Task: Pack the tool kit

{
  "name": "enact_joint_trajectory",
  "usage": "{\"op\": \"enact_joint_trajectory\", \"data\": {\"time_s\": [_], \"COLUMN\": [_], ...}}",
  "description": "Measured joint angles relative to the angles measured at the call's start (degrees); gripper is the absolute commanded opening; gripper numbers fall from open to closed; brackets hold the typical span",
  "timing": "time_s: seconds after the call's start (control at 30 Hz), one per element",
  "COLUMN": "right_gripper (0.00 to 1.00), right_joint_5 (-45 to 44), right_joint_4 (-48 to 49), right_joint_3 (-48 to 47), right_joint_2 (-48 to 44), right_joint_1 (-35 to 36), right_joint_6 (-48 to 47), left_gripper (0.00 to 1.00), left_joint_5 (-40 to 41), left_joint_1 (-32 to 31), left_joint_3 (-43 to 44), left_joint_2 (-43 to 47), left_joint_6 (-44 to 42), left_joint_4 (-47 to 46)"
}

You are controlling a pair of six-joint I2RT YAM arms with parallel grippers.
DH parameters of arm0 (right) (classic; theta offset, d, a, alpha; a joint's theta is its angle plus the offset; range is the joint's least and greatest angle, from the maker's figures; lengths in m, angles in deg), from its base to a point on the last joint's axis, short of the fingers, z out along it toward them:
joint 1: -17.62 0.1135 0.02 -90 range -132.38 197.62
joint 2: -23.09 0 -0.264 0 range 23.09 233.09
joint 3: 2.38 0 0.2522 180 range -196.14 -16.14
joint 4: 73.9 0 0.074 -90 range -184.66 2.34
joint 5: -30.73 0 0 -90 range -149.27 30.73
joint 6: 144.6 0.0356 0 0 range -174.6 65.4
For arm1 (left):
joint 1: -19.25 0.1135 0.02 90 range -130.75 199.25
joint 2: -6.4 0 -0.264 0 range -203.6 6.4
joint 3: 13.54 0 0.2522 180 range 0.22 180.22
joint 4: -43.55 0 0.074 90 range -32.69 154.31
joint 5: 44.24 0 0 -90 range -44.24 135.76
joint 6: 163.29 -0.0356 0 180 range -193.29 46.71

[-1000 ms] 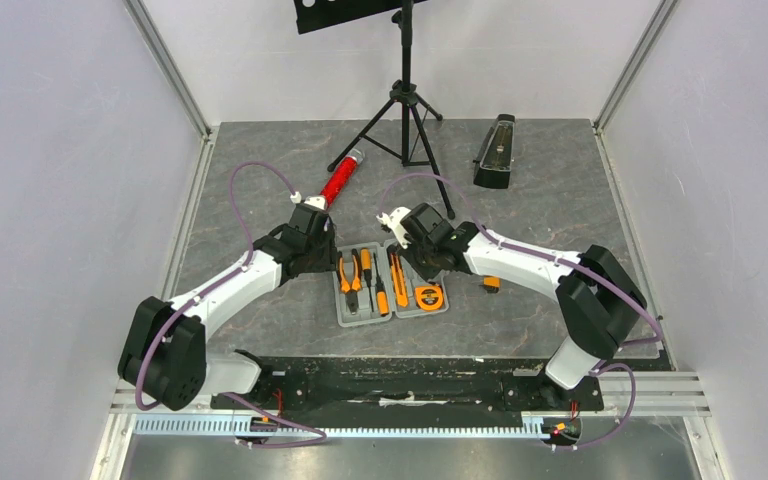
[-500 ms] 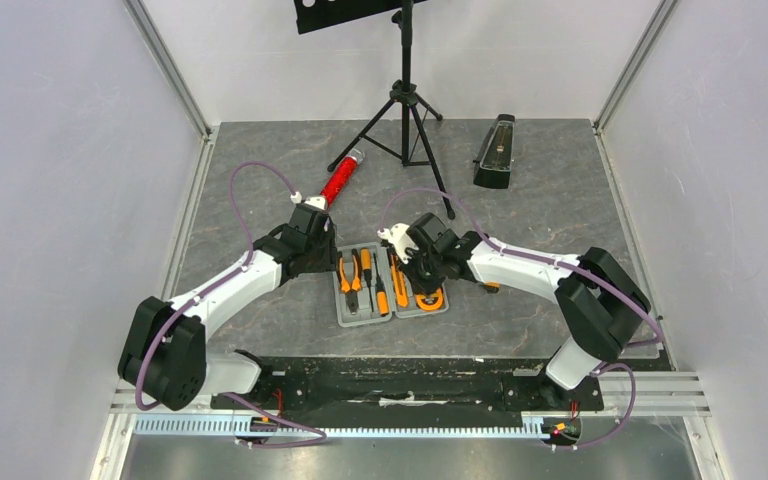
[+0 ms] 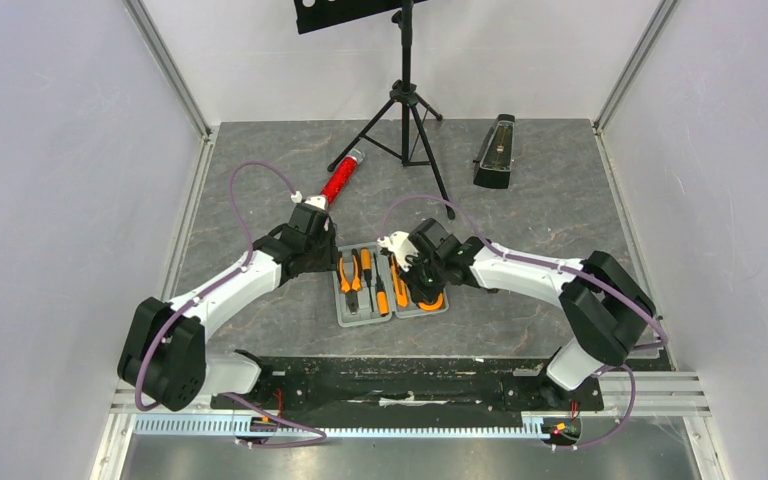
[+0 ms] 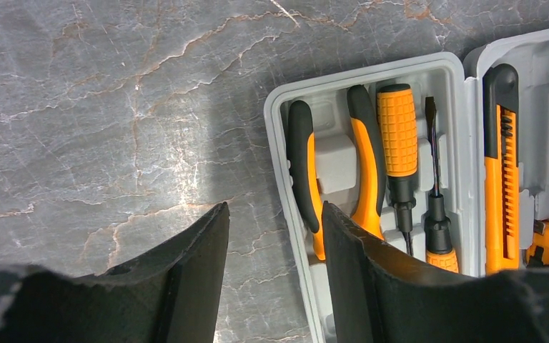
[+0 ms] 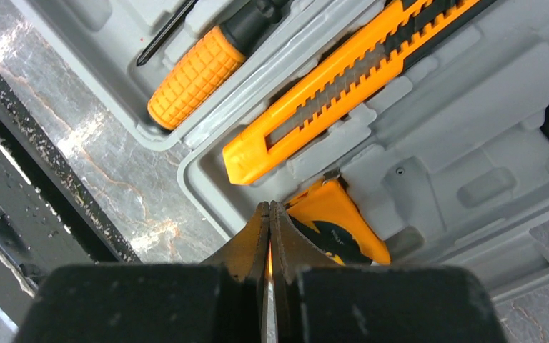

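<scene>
The tool kit's grey case [image 3: 345,318] lies open in the middle of the table. In its left half sit pliers [image 4: 304,171] and an orange-handled screwdriver [image 4: 398,128]. The knife [image 5: 343,86] and the round tape measure [image 5: 336,214] lie in the right half. My left gripper [image 4: 273,211] is open at the case's left side, its fingers either side of the rim [image 4: 372,68], holding nothing. My right gripper [image 5: 269,205] is shut, its tips down at the edge of the tape measure. In the top view it [image 3: 422,283] covers most of that tool.
A red glittery cylinder [image 3: 341,180] lies behind the left gripper. A black tripod stand [image 3: 405,100] stands at the back centre, with a black metronome [image 3: 494,152] to its right. White walls enclose the table on three sides.
My right gripper has moved toward the near edge, from beside the case to over the tape measure. The left arm has stayed put.
</scene>
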Motion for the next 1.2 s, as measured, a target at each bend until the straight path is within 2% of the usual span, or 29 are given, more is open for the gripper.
{"op": "enact_joint_trajectory", "data": {"time_s": [0.57,0.67,0.73,0.83,1.0,1.2], "right_gripper": [0.0,0.07,0.22,0.3,0.31,0.32], "right_joint_5": [-2.1,-4.0,-6.2,-12.3,-18.7,-23.0], "right_joint_4": [-4.4,-5.4,-5.4,-5.4,-3.6,-1.2], "right_joint_3": [5.7,6.3,6.3,5.4,0.7,-4.6], "right_joint_2": [-7.7,-8.9,-10.0,-11.5,-9.7,-2.3], "right_joint_1": [0.1,0.0,-0.7,-1.7,-2.0,-1.6], "right_joint_6": [-1.0,-0.4,0.5,2.0,2.8,2.8], "left_gripper": [0.57,0.57,0.57,0.57,0.58,0.58], "left_joint_5": [-0.1,-0.1,-0.2,-0.3,-0.4,-0.3], "left_joint_1": [0.0,0.0,0.0,0.0,0.0,0.0], "left_joint_3": [0.0,0.0,0.0,0.0,0.0,0.0], "left_joint_2": [0.0,0.0,0.0,0.0,0.3,1.0], "left_joint_6": [0.0,0.0,0.0,0.0,0.0,0.0], "left_joint_4": [-0.1,-0.1,-0.1,-0.1,-0.4,-0.5]}}
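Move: The tape measure's middle lies about 2 cm to the right of the right hand's shut fingertips, 1 cm ahead and 2 cm below them; its black strap can't be seen. The utility knife's middle is some 6 cm ahead and 4 cm left of that hand, the electrical tape roughly 12 cm ahead and 1 cm right, both about 2 cm lower. From the left hand the tape measure is about 20 cm right, 5 cm back and 5 cm below. Already shut and close against the tape measure, the right fingertips first travel nearly level about 4 cm right and 2 cm back, across the measure. The hand then swings some 10 cm forward, rising about 4 cm and turning some 15 degrees clockwise while the fingers part to a third; it starts sinking over the measure's strap by the case's right wall, without visible contact. ##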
